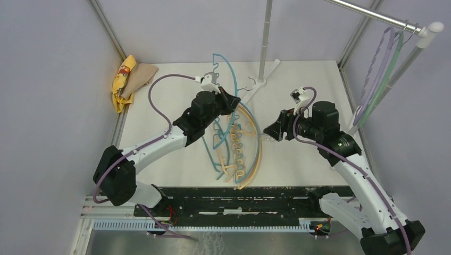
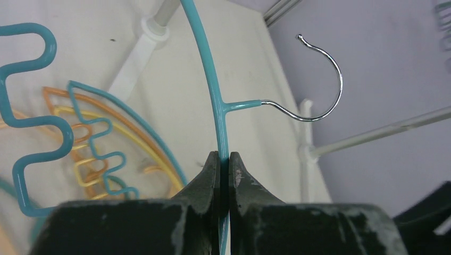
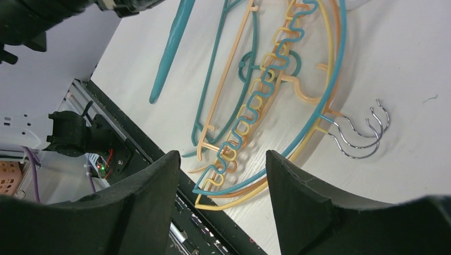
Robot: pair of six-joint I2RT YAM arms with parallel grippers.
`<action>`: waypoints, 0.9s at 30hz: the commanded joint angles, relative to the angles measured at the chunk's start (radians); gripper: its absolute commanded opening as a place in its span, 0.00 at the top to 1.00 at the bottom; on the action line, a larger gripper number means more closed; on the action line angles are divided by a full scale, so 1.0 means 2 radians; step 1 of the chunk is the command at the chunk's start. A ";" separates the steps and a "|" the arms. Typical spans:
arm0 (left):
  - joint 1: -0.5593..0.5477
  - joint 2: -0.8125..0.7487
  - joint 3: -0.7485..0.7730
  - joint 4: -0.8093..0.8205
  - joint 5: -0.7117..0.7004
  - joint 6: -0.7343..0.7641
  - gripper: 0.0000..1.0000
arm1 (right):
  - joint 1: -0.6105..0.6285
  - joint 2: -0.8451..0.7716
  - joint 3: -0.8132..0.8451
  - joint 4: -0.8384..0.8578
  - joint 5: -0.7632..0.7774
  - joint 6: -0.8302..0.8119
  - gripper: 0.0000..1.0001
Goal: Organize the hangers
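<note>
My left gripper [image 2: 224,156] is shut on the curved bar of a teal hanger [image 2: 213,79], just below the stem of its metal hook [image 2: 330,101]. From above, that teal hanger [image 1: 226,66] arcs up and back from the left gripper [image 1: 230,101], lifted off the table. A pile of teal, tan-orange and yellow hangers [image 1: 239,151] lies mid-table below it. My right gripper [image 1: 270,130] hovers open just right of the pile. In its wrist view the pile [image 3: 276,79] lies beyond the right gripper [image 3: 220,154], metal hooks [image 3: 361,133] pointing right. Lilac and pale green hangers [image 1: 380,69] hang on the rail.
The rack's rail [image 1: 372,13] crosses the top right corner, and its upright pole [image 1: 264,42] and white foot [image 1: 260,82] stand at the back centre. A yellow-and-tan cloth [image 1: 127,79] lies at the back left. Grey walls close in both sides.
</note>
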 commanded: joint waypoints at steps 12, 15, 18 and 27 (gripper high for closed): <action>-0.009 0.021 0.013 0.183 0.064 -0.243 0.97 | 0.137 0.098 -0.001 0.162 0.119 0.016 0.30; -0.009 0.026 0.007 0.190 0.061 -0.248 0.97 | 0.153 0.106 0.003 0.166 0.135 0.012 0.29; -0.010 0.032 0.007 0.195 0.056 -0.251 0.97 | 0.165 0.119 0.007 0.169 0.143 0.012 0.29; -0.015 0.053 0.030 0.192 0.038 -0.227 0.97 | 0.202 0.126 0.024 0.150 0.182 0.003 0.30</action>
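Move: The right hand, empty and open, goes for the near, lower arm of the blue hanger in the left gripper: about 15 cm left, 3 cm ahead and 7 cm below. On the table, some 20 cm below, the hanger pile's middle is about 8 cm left and 6 cm ahead, its metal hooks 2 cm right and 9 cm ahead. From the left hand, the right gripper lies about 12 cm right, 11 cm back and roughly level. Both hands close on each other for a handover: the right one, fingers staying wide open, reaches some 9 cm left while sinking about half as much, bringing its fingertips up to the blue hanger's near, lower arm above the pile. The left keeps its pinch beside the hook and brings the hanger about 5 cm right, rising and then sinking partway back, while its wrist rolls its left side down nearly 30 degrees. ##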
